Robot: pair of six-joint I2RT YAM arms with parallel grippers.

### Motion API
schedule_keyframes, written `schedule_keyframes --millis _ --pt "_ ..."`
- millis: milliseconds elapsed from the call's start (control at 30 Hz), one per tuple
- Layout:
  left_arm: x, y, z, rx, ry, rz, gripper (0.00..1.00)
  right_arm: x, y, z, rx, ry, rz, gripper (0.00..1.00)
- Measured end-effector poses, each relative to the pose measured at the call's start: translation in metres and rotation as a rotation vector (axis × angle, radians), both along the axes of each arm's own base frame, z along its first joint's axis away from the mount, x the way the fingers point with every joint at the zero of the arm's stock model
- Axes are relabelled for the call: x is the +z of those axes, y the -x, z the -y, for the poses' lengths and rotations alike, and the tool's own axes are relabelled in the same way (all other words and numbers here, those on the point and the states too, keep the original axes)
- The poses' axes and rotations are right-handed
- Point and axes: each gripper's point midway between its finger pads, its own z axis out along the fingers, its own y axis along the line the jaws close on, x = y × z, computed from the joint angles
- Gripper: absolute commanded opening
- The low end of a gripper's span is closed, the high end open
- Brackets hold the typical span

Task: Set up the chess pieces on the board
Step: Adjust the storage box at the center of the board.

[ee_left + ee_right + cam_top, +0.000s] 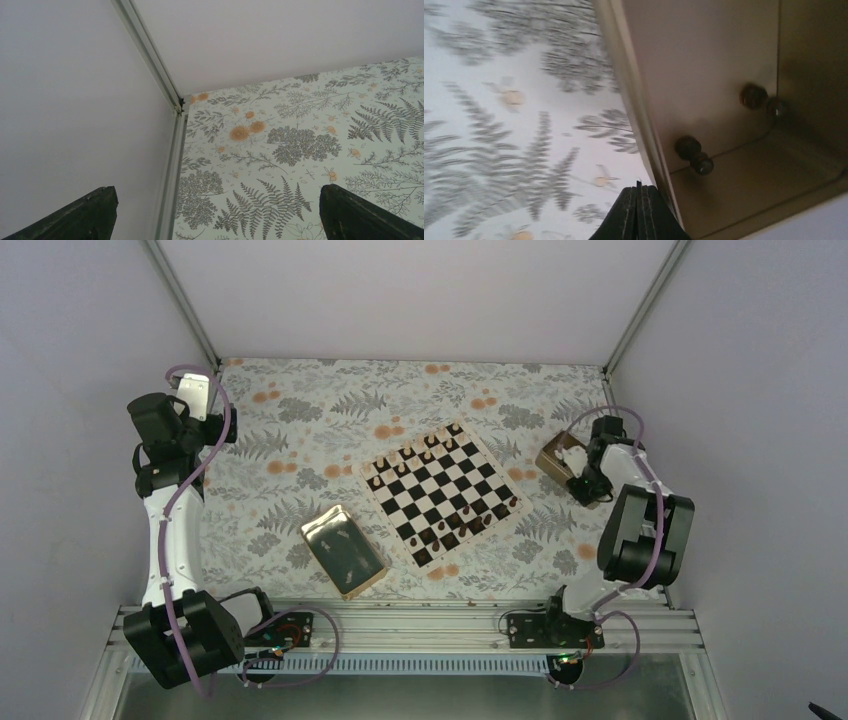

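Observation:
The board [441,491] lies at mid-table, turned at an angle. Chess pieces [418,454] stand along its far edge, and others [458,530] along its near edge. My right gripper [639,192] is shut with nothing between its fingers. It hovers just outside the rim of a small tan box [724,60], which holds two dark pieces [694,154], [757,98]. In the top view this gripper [578,476] is at the box [557,454], right of the board. My left gripper [220,220] is open and empty, raised at the far left and facing the table's back corner.
A shiny gold tray [343,550] with a dark inside lies near the front, left of the board. Enclosure walls and metal posts [172,150] bound the floral table cover. The left arm [170,450] rises along the left wall.

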Motion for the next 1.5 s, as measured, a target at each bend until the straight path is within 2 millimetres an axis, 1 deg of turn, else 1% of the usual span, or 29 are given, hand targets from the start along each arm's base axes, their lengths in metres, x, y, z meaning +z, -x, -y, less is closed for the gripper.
schedule_keyframes --millis 100,200,300,367,500,600,700,767,833,900,933,1033,1133,1267,1500 --pt "0.0 0.0 0.0 0.0 0.0 0.0 1.0 -0.004 -0.005 0.026 -0.073 0.046 0.023 0.04" --pt "0.0 0.0 0.0 0.0 0.0 0.0 1.0 -0.009 -0.013 0.043 -0.121 0.078 0.036 0.04" --pt "0.0 0.0 0.0 0.0 0.0 0.0 1.0 -0.007 -0.026 0.051 -0.148 0.092 0.062 0.04" --pt "0.0 0.0 0.0 0.0 0.0 0.0 1.0 0.0 -0.033 0.051 -0.154 0.086 0.083 0.04" --pt "0.0 0.0 0.0 0.0 0.0 0.0 1.0 0.026 -0.053 0.037 -0.138 0.024 0.152 0.04" --pt "0.0 0.0 0.0 0.0 0.0 0.0 1.0 0.055 -0.072 0.015 -0.096 -0.046 0.217 0.04" --pt "0.0 0.0 0.0 0.0 0.0 -0.001 1.0 0.078 -0.095 -0.008 -0.042 -0.108 0.268 0.04" --pt "0.0 0.0 0.0 0.0 0.001 -0.001 1.0 0.082 -0.109 -0.019 -0.017 -0.138 0.28 0.04" --pt "-0.001 0.0 0.0 0.0 0.001 -0.003 1.0 0.074 -0.12 -0.025 -0.006 -0.161 0.261 0.04" --pt "-0.001 0.001 0.0 0.0 0.002 -0.004 1.0 0.059 -0.127 -0.027 -0.005 -0.177 0.23 0.04" --pt "-0.001 0.001 0.0 0.0 0.002 -0.004 1.0 0.049 -0.128 -0.027 -0.008 -0.183 0.206 0.04" --pt "0.001 0.002 0.001 0.0 0.0 0.0 1.0 0.03 -0.125 -0.028 -0.016 -0.193 0.152 0.04" --pt "0.003 0.003 0.001 0.0 -0.002 0.006 1.0 0.025 -0.123 -0.029 -0.015 -0.203 0.14 0.04" --pt "0.003 0.002 0.003 -0.009 0.001 0.007 1.0 0.02 -0.119 -0.038 0.012 -0.244 0.127 0.04" --pt "0.003 0.002 0.004 -0.019 0.005 0.008 1.0 0.001 -0.099 -0.051 0.064 -0.298 0.055 0.04"
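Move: The right hand, fingers shut and pointing down, is low against the outside of the storage box's near-left long wall, close to its near end. The middle of the box lies about 7 cm ahead, 1 cm to the left and some 2 cm below. The chessboard's middle is roughly 35 cm to this hand's left and 1 cm ahead, and its nearest dark chess piece about 17 cm left, level with the hand. From the left hand the box is some 80 cm right, 3 cm back and 25 cm below. With its fingers kept shut, the right hand goes on pushing the near end of the storage box to the right, about 5 cm and slightly forward, then rises some 8 cm as it swings forward and back to the left, over the wall towards the box's left end. There it sinks again to about its starting height, just inside the left end wall, and draws back about 3 cm and a little left along the wall while the wrist rolls, ending some 10 cm forward of where it began. ##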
